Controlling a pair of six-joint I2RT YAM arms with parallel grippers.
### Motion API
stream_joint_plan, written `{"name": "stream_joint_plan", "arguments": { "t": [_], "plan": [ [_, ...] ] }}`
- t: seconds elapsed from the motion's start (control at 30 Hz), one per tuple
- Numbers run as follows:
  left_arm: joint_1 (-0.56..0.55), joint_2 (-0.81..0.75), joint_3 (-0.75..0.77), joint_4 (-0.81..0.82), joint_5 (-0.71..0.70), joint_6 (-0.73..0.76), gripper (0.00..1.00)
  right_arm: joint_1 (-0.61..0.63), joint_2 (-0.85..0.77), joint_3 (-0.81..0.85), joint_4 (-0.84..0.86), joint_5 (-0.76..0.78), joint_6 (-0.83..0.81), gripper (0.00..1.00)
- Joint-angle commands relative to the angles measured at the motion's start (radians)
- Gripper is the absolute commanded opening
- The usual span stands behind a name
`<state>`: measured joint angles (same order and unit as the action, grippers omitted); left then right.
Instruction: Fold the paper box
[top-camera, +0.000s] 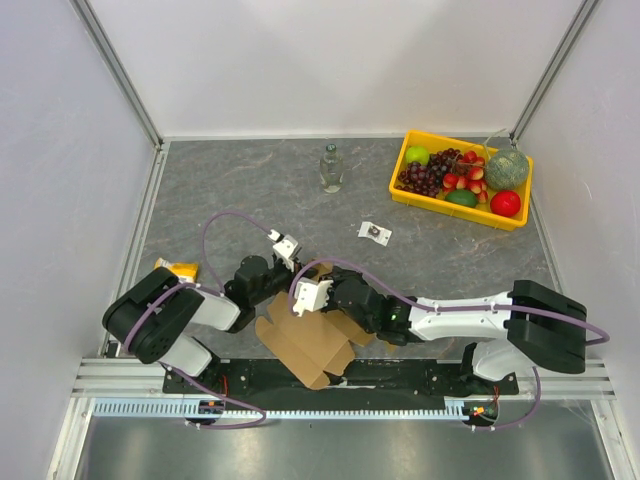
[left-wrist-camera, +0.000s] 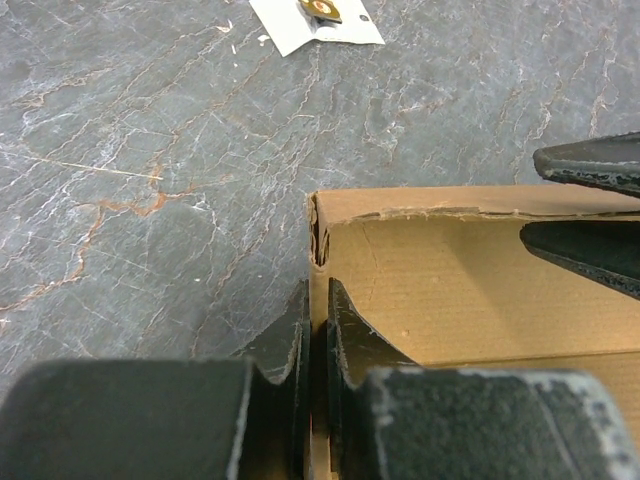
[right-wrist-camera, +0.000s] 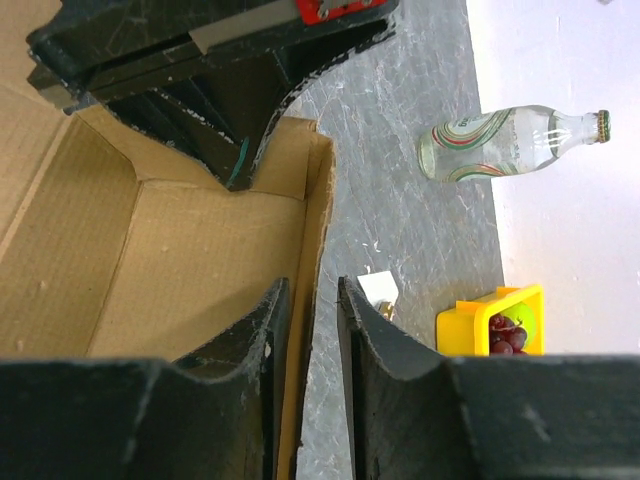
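Observation:
The paper box (top-camera: 312, 347) is brown corrugated cardboard lying between the two arms near the table's front edge, with some walls raised. In the left wrist view my left gripper (left-wrist-camera: 318, 300) is shut on a raised wall of the box (left-wrist-camera: 450, 285) near its corner. In the top view the left gripper (top-camera: 278, 290) sits at the box's left side. My right gripper (right-wrist-camera: 313, 295) straddles the box's far wall (right-wrist-camera: 170, 260). The inner finger touches the wall and the outer finger stands off it, so it is open. From above, the right gripper (top-camera: 322, 300) faces the left one.
A clear glass bottle (top-camera: 331, 168) stands at the back centre. At the back right a yellow tray (top-camera: 403, 187) holds fruit. A small white card (top-camera: 375, 232) lies on the grey table beyond the box. A small yellow packet (top-camera: 176, 268) sits by the left arm.

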<state>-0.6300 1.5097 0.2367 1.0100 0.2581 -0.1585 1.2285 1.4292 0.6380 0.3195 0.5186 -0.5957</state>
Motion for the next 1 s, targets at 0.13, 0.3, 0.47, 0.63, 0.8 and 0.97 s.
{"name": "stream_joint_plan", "arguments": {
  "t": [0.13,0.3,0.47,0.63,0.8,0.97],
  "plan": [
    [-0.034,-0.071,0.001,0.028,-0.077,0.048,0.02,0.005,-0.055,0.046,0.036,-0.041,0.060,0.36],
    [-0.042,-0.111,-0.040,0.087,-0.109,0.031,0.02,0.003,-0.101,0.055,0.049,-0.084,0.125,0.45],
    [-0.043,-0.105,-0.092,0.200,-0.151,0.014,0.02,0.002,-0.176,0.087,0.029,-0.104,0.221,0.50],
    [-0.045,-0.004,-0.134,0.444,-0.213,0.027,0.02,-0.007,-0.246,0.120,0.010,-0.149,0.312,0.53],
    [-0.056,0.147,-0.125,0.656,-0.243,0.046,0.02,-0.046,-0.274,0.117,0.018,-0.123,0.365,0.55],
    [-0.109,0.188,-0.097,0.654,-0.312,0.076,0.02,-0.161,-0.248,0.135,-0.042,-0.124,0.516,0.55]
  ]
}}
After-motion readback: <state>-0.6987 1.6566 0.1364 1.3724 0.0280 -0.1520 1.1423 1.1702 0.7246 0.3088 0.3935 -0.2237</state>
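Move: The left hand still pinches the paper box's far-left corner right at its fingertips. From the right hand that corner is about 5 cm to the left, 3 cm ahead and level; the far wall's top edge passes between its slightly open fingers, about 1 cm below. The white packet lies roughly 10 cm ahead, 10 cm right and 6 cm below the right hand, the glass bottle some 21 cm straight ahead. The right hand rises some 12 cm off the far wall, opening and rolling about 30 degrees; the left keeps its pinch. ##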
